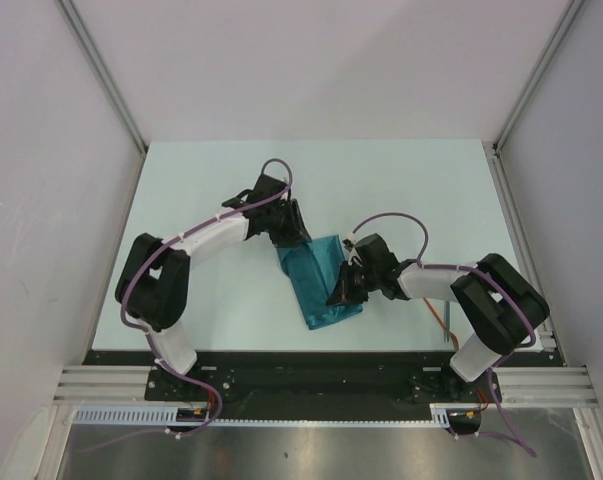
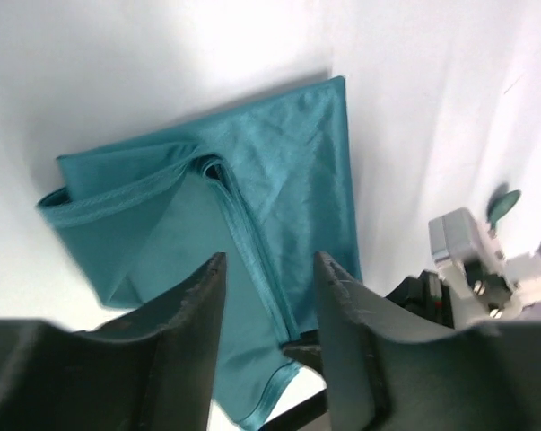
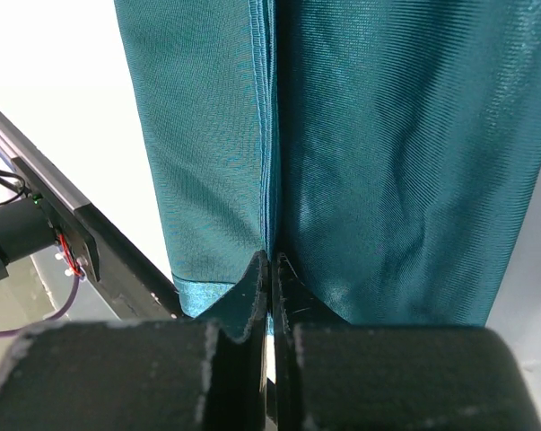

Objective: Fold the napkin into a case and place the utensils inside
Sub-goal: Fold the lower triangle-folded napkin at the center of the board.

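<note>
The teal napkin [image 1: 319, 283] lies folded into a long strip in the middle of the table, with layered hems showing [image 2: 252, 180]. My left gripper [image 1: 293, 238] hovers over its far end, open [image 2: 270, 260], with only cloth below the gap between its fingers. My right gripper [image 1: 338, 293] sits at the napkin's right edge. Its jaws are shut [image 3: 270, 260] on the fold line [image 3: 268, 180] of the napkin. A thin orange-red sliver [image 1: 442, 325] beside the right arm may be the utensil. It is partly hidden.
White walls enclose the pale table [image 1: 401, 190] on three sides. A black rail [image 1: 311, 360] runs along the near edge, just beyond the napkin's near end. The right arm's wrist [image 2: 472, 256] shows close to the left gripper.
</note>
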Robot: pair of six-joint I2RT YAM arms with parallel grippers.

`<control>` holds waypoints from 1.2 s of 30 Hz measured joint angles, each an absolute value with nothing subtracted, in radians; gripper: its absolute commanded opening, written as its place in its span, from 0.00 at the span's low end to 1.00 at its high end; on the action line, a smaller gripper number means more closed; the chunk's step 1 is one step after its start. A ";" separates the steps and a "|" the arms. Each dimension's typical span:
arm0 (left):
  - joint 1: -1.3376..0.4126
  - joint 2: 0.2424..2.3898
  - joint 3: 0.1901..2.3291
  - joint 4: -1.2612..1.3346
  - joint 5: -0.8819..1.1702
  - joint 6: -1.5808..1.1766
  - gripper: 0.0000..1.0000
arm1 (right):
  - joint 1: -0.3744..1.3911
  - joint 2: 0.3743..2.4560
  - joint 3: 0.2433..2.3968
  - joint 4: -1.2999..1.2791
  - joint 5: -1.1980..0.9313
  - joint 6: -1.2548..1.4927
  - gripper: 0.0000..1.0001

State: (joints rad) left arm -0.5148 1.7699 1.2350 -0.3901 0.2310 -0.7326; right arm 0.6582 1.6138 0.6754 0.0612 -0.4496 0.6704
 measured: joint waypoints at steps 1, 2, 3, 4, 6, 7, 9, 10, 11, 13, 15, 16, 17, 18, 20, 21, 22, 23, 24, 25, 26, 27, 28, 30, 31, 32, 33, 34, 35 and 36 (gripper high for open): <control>-0.515 1.759 1.235 -0.405 0.221 -0.719 0.31 | 0.657 1.614 0.675 0.061 -0.450 0.671 0.00; -0.515 1.752 1.237 -0.421 0.208 -0.699 0.29 | 0.657 1.614 0.675 0.062 -0.450 0.673 0.00; -0.515 1.747 1.240 -0.437 0.192 -0.681 0.30 | 0.657 1.614 0.675 0.062 -0.450 0.673 0.00; -0.515 1.747 1.249 -0.458 0.179 -0.659 0.35 | 0.657 1.614 0.675 0.061 -0.450 0.673 0.00; -0.515 1.751 1.267 -0.506 0.139 -0.613 0.47 | 0.657 1.614 0.675 0.062 -0.450 0.673 0.00; -0.515 1.754 1.274 -0.523 0.126 -0.592 0.47 | 0.657 1.614 0.675 0.062 -0.450 0.673 0.00; -0.516 1.761 1.288 -0.553 0.083 -0.564 0.42 | 0.657 1.614 0.675 0.062 -0.450 0.673 0.00; -0.517 1.765 1.291 -0.565 0.053 -0.551 0.39 | 0.657 1.614 0.675 0.062 -0.450 0.674 0.00; -0.518 1.768 1.291 -0.577 0.030 -0.539 0.32 | 0.657 1.614 0.675 0.062 -0.450 0.674 0.00; -0.519 1.771 1.291 -0.600 -0.018 -0.524 0.24 | 0.657 1.614 0.675 0.062 -0.450 0.674 0.00; -0.520 1.782 1.300 -0.623 -0.066 -0.506 0.10 | 0.657 1.614 0.675 0.062 -0.450 0.677 0.00; -0.520 1.792 1.307 -0.630 -0.084 -0.501 0.06 | 0.656 1.614 0.675 0.062 -0.450 0.677 0.00; -0.520 1.801 1.315 -0.637 -0.098 -0.496 0.00 | 0.656 1.614 0.675 0.062 -0.450 0.677 0.00; -0.520 1.816 1.326 -0.646 -0.114 -0.493 0.00 | 0.656 1.613 0.675 0.062 -0.450 0.677 0.00; -0.520 1.848 1.344 -0.655 -0.143 -0.491 0.00 | 0.654 1.613 0.675 0.061 -0.450 0.677 0.00; -0.520 1.860 1.349 -0.657 -0.155 -0.492 0.00 | 0.654 1.613 0.675 0.062 -0.450 0.677 0.00; -0.520 1.871 1.351 -0.656 -0.159 -0.493 0.00 | 0.653 1.613 0.675 0.061 -0.450 0.677 0.00; -0.520 1.877 1.351 -0.656 -0.161 -0.495 0.00 | 0.652 1.613 0.674 0.062 -0.450 0.677 0.00; -0.520 1.885 1.351 -0.657 -0.161 -0.496 0.00 | 0.652 1.612 0.673 0.061 -0.450 0.677 0.00; -0.520 1.892 1.351 -0.656 -0.157 -0.497 0.00 | 0.652 1.611 0.672 0.061 -0.450 0.677 0.00; -0.520 1.896 1.351 -0.654 -0.152 -0.498 0.00 | 0.652 1.610 0.672 0.061 -0.450 0.677 0.00; -0.520 1.901 1.351 -0.653 -0.147 -0.498 0.00 | 0.652 1.610 0.671 0.061 -0.450 0.677 0.00; -0.520 1.904 1.352 -0.651 -0.142 -0.500 0.00 | 0.652 1.609 0.671 0.061 -0.450 0.677 0.00; -0.522 1.905 1.352 -0.641 -0.128 -0.506 0.00 | 0.652 1.608 0.671 0.061 -0.450 0.677 0.00; -0.523 1.905 1.352 -0.632 -0.122 -0.510 0.00 | 0.652 1.608 0.670 0.062 -0.450 0.678 0.00; -0.524 1.905 1.352 -0.621 -0.116 -0.516 0.00 | 0.652 1.607 0.669 0.062 -0.450 0.678 0.00; -0.525 1.905 1.352 -0.612 -0.107 -0.521 0.00 | 0.652 1.607 0.669 0.062 -0.450 0.680 0.00; -0.526 1.905 1.352 -0.608 -0.101 -0.524 0.00 | 0.652 1.607 0.668 0.063 -0.450 0.681 0.00; -0.527 1.905 1.352 -0.603 -0.096 -0.526 0.00 | 0.652 1.607 0.668 0.064 -0.451 0.681 0.01; -0.527 1.905 1.352 -0.598 -0.090 -0.528 0.00 | 0.652 1.607 0.668 0.065 -0.451 0.682 0.01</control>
State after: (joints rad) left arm -0.5274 1.9049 1.3521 -0.5983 -0.0902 -0.5282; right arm 0.6521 1.6073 0.6678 0.0650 -0.4515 0.6815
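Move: The hem at the napkin flap's far-left corner lies about 6 cm left of the half-open left hand, 1 cm ahead and some 6 cm below. The napkin's far-right corner is roughly 4 cm ahead of this hand, 6 cm to its right and 7 cm below. The right fingers, shut on the fold line, are about 13 cm back and 5 cm right of the left hand; from them the flap hem is some 13 cm ahead and 11 cm left, about level. Left hand swings 8 cm left, shuts, sinks 5, edges rightward against the flap hem; right keeps its hold. ##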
